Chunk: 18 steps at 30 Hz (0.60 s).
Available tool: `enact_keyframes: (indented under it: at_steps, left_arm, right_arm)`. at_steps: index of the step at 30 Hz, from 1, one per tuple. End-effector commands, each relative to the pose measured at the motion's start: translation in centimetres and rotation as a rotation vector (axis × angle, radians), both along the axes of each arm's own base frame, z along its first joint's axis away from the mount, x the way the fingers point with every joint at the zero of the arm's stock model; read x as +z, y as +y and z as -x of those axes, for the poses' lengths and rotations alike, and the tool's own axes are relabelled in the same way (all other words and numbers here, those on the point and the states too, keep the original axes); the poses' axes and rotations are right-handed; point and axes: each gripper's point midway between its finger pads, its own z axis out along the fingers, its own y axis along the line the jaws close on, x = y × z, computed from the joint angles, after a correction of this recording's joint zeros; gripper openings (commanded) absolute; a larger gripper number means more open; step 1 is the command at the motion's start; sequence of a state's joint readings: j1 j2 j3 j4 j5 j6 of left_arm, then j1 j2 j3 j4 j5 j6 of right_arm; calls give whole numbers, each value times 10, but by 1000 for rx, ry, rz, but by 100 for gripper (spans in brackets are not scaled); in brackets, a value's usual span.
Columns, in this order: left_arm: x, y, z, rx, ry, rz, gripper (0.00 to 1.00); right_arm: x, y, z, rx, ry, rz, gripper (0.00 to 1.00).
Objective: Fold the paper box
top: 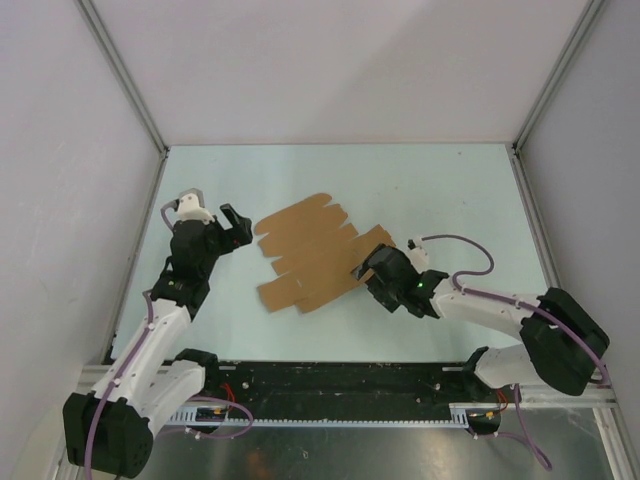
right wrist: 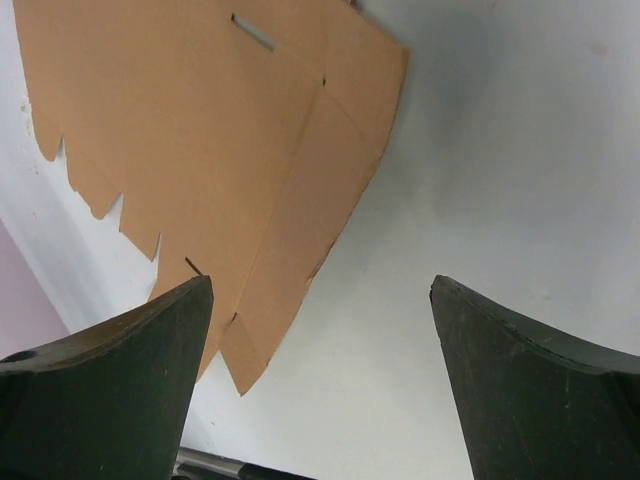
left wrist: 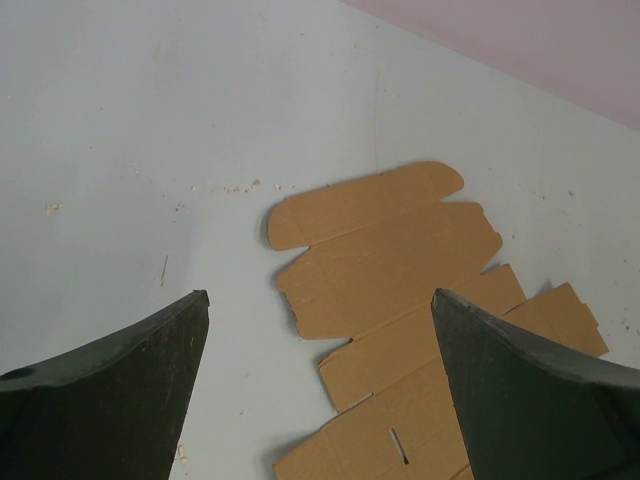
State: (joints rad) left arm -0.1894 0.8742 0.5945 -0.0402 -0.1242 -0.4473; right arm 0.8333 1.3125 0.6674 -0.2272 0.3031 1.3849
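The paper box (top: 315, 252) is a flat brown die-cut cardboard sheet with flaps and tabs, lying unfolded on the pale table. My left gripper (top: 232, 228) hovers open just off the sheet's left edge. In the left wrist view the paper box (left wrist: 390, 260) lies ahead and to the right, beneath the open left gripper (left wrist: 320, 295), which holds nothing. My right gripper (top: 365, 270) stands open at the sheet's right corner. In the right wrist view the paper box (right wrist: 200, 120) fills the upper left, and the right gripper (right wrist: 320, 282) is open over bare table beside a pointed tab.
The pale green table (top: 450, 200) is boxed in by white walls with metal corner posts (top: 135, 95). A black rail (top: 340, 385) with cables runs along the near edge between the arm bases. Small crumbs (left wrist: 235, 187) dot the surface.
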Motion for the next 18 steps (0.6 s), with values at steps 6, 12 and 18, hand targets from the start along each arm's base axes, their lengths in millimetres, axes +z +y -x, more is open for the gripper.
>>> enact_keyframes:
  at_steps: [6, 12, 18]
  left_arm:
    - [10, -11, 2, -46, -27, 44, 97]
    - [11, -11, 4, -47, -35, 45, 97]
    - [13, -11, 4, -42, -36, 50, 97]
  right_arm:
    - [-20, 36, -10, -58, 22, -112, 90]
    - [-38, 38, -10, -88, 46, -100, 82]
    - [-43, 45, -15, -96, 44, -126, 70]
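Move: The cardboard sheet's narrow near-side flap has its middle about 6 cm left of the right hand, 1 cm back and 5 cm below. The main panel's middle lies some 10 cm left and 5 cm ahead, and the right end tab about 9 cm ahead, 1 cm right, both at that same table height. From the left hand, the near flap is roughly 25 cm right, 12 cm back and 17 cm below. The right hand slides about 5 cm left and sinks 3 cm, its partly closing fingers straddling the near flap's edge. ##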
